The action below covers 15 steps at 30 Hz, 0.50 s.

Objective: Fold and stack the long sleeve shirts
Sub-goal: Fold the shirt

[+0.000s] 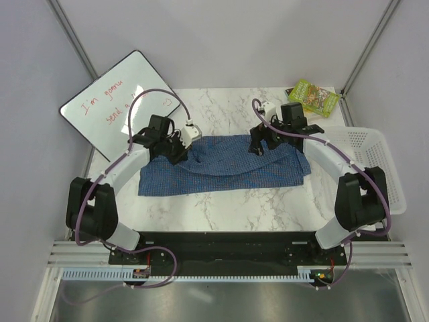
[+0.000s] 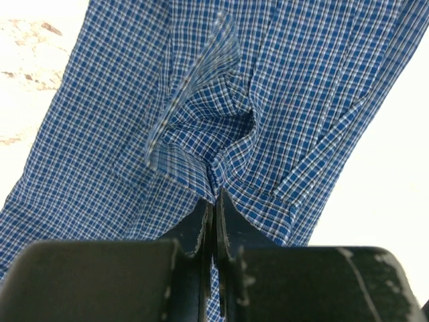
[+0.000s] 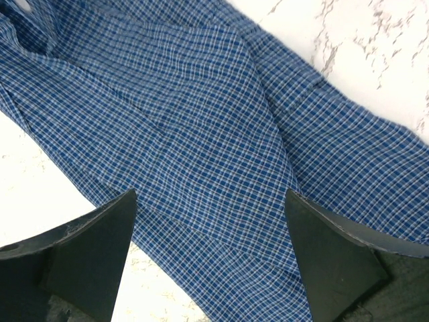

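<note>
A blue checked long sleeve shirt [image 1: 228, 168] lies partly folded across the middle of the marble table [image 1: 221, 211]. At the shirt's far left edge my left gripper [image 1: 175, 153] is shut, pinching a bunched fold of the cloth. The left wrist view shows the shirt [image 2: 201, 100] puckering into the left gripper [image 2: 214, 196], whose jaws are nearly together with a strip of cloth between them. My right gripper [image 1: 259, 145] hovers over the far right part. In the right wrist view the right gripper [image 3: 210, 194] stands wide open above the flat shirt [image 3: 201, 114], holding nothing.
A whiteboard [image 1: 114, 104] with red writing leans at the far left. A green book [image 1: 314, 98] lies at the far right corner. A white mesh basket [image 1: 373, 161] sits off the table's right edge beside the right arm.
</note>
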Each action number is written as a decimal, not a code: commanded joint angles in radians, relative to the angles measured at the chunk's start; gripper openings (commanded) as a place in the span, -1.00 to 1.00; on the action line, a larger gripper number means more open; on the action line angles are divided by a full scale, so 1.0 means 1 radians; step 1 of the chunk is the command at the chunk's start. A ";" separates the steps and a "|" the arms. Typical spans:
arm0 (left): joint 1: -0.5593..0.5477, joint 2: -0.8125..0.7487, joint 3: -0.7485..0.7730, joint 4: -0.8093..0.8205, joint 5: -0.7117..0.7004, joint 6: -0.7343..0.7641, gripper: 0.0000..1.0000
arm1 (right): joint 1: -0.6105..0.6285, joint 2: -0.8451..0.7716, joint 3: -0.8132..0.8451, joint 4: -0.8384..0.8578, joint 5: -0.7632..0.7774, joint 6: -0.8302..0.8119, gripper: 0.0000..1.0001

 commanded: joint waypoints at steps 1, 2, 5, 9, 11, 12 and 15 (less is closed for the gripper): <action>0.008 -0.087 -0.071 0.087 -0.044 0.092 -0.89 | -0.001 0.012 -0.017 -0.011 -0.004 -0.026 0.93; 0.008 -0.092 -0.103 0.101 -0.055 0.096 -0.72 | -0.001 0.017 -0.022 -0.020 -0.006 -0.029 0.87; 0.022 -0.087 -0.146 0.137 -0.093 0.061 -0.56 | -0.001 0.035 -0.028 -0.035 -0.018 -0.033 0.48; 0.084 -0.084 -0.192 0.179 -0.133 -0.016 -0.39 | -0.001 0.045 -0.043 -0.047 -0.006 -0.044 -0.02; 0.136 -0.071 -0.194 0.179 -0.130 -0.034 -0.18 | 0.000 0.055 -0.051 -0.050 0.002 -0.046 -0.07; 0.158 -0.063 -0.189 0.173 -0.101 -0.039 -0.15 | 0.000 0.068 -0.053 -0.053 0.003 -0.046 -0.13; 0.219 -0.028 -0.139 0.121 -0.043 -0.042 0.07 | 0.000 0.086 -0.057 -0.055 0.008 -0.044 -0.17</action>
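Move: The left hand still pinches the sleeve cuff at its fingertips, with the folded shirt about 7 cm below; the shirt's left end lies some 13 cm to its left and 3 cm back, the whiteboard's middle about 22 cm left and 28 cm ahead. The right hand hangs empty above the folded shirt, whose middle is about 12 cm to its left, 4 cm back and 10 cm down. The shirt's right end lies some 20 cm to its right and 3 cm back, the books about 22 cm right and 22 cm ahead. The left hand opens its fingers about halfway to let the sleeve cuff go onto the shirt, sinking about 4 cm and sweeping some 7 cm left, faster towards the end, towards the shirt's left end while turning slightly counter-clockwise. Meanwhile the empty right hand sinks about 4.5 cm towards the folded shirt and eases 2 cm back, its wide-open fingers narrowing to a bit under half open and its tips tilting slightly farther down, without gripping any cloth. ##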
